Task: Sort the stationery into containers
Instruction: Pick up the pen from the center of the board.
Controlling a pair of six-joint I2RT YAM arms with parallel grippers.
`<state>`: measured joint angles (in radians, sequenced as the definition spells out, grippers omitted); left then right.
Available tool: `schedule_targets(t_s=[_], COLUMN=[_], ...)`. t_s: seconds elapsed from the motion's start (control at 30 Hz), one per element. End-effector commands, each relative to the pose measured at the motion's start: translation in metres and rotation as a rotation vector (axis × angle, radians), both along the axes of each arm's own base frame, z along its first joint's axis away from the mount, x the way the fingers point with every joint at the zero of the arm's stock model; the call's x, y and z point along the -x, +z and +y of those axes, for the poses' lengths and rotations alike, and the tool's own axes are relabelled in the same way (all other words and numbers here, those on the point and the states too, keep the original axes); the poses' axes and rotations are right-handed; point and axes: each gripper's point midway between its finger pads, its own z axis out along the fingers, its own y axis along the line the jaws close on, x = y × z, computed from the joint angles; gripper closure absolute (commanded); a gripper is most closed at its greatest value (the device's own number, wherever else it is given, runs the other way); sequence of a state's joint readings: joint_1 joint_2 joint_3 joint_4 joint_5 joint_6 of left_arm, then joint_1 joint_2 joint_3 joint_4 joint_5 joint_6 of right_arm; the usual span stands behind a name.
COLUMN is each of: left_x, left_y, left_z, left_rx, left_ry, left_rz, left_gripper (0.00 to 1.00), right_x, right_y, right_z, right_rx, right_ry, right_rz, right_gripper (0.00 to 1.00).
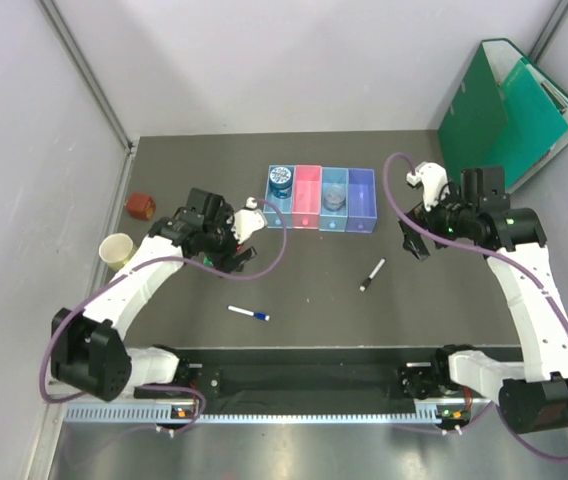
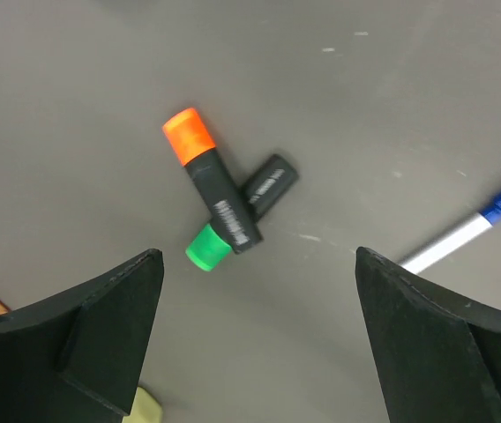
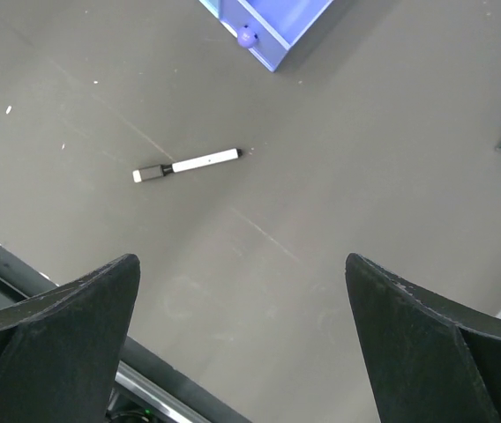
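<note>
Four joined bins (image 1: 307, 210) stand in a row at the back: light blue, pink, light blue, purple-blue. A blue tape roll (image 1: 282, 181) lies in the leftmost bin and a small grey piece (image 1: 335, 197) in the third. My left gripper (image 1: 232, 248) is open and empty above an orange-and-black highlighter (image 2: 211, 179) that lies crossed over a green one (image 2: 206, 249). A white pen with a blue cap (image 1: 249, 314) lies in front. My right gripper (image 1: 411, 240) is open and empty above bare table. A black-and-white marker (image 1: 372, 275) lies to its left and also shows in the right wrist view (image 3: 187, 165).
A pale yellow cup (image 1: 117, 251) stands at the left, with a reddish-brown eraser block (image 1: 141, 205) behind it. Green folders (image 1: 509, 110) lean at the back right. The purple-blue bin's corner (image 3: 268, 22) shows in the right wrist view. A black rail (image 1: 304, 375) runs along the near edge.
</note>
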<state>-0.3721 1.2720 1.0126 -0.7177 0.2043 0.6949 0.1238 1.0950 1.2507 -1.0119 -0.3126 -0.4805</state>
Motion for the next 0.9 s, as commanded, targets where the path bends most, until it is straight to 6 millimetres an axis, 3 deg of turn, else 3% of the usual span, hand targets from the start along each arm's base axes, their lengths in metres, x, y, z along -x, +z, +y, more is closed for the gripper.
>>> schedule_targets(t_s=[0.0,0.07,0.1,0.33,0.87], left_x=[-0.041,-0.051,-0.054,-0.075,-0.068], left_y=[-0.006,-0.005,-0.015,-0.035,-0.097], left_z=[0.003,0.004,0.004,0.004,0.027], left_rx=[0.067,0.082,0.071,0.063,-0.011], left_ry=[0.13,0.165,0.169,0.188,0.291], left_rz=[-0.006,0.02,0.053,0.08,0.117], left_gripper=[0.07,0.08,0.09,0.11,0.29], right_x=[0.002,0.003,0.003,0.002,-0.001], right_y=[0.023,0.025,0.027,0.032,0.044], right_z=[-0.003,-0.004,-0.004,0.0,0.003], right_rx=[0.024,0.027,0.028,0.002,-0.024], right_ry=[0.018,0.017,0.015,0.012,0.007], right_rz=[-0.087,-0.095,-0.101,-0.11,-0.127], right_gripper=[0.01,0.0,0.0,0.0,0.0])
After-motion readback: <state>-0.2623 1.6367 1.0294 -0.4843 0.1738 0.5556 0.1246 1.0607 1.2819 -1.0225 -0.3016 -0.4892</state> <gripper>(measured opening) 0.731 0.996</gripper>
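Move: From my left hand the orange-capped pen lies about 6 cm ahead, 2 cm left and 12 cm below. The green-capped pen it crosses is beneath it, some 4 cm ahead and 3 cm left of my hand. The white marker is about 8 cm back and 3 cm right, and the box compartment with the round lid is roughly 20 cm ahead, 9 cm right. From my right hand the orange-capped pen is some 39 cm left, 8 cm ahead and 22 cm below. I bring my left hand down about 9 cm and forward about 6 cm towards the orange-capped pen, most of the forward reach first, then nearly straight down. On the way I turn it some 15 degrees counter-clockwise, tip the fingers a little steeper, and narrow their wide gap by about a fifth, stopping just above the pen without gripping. ##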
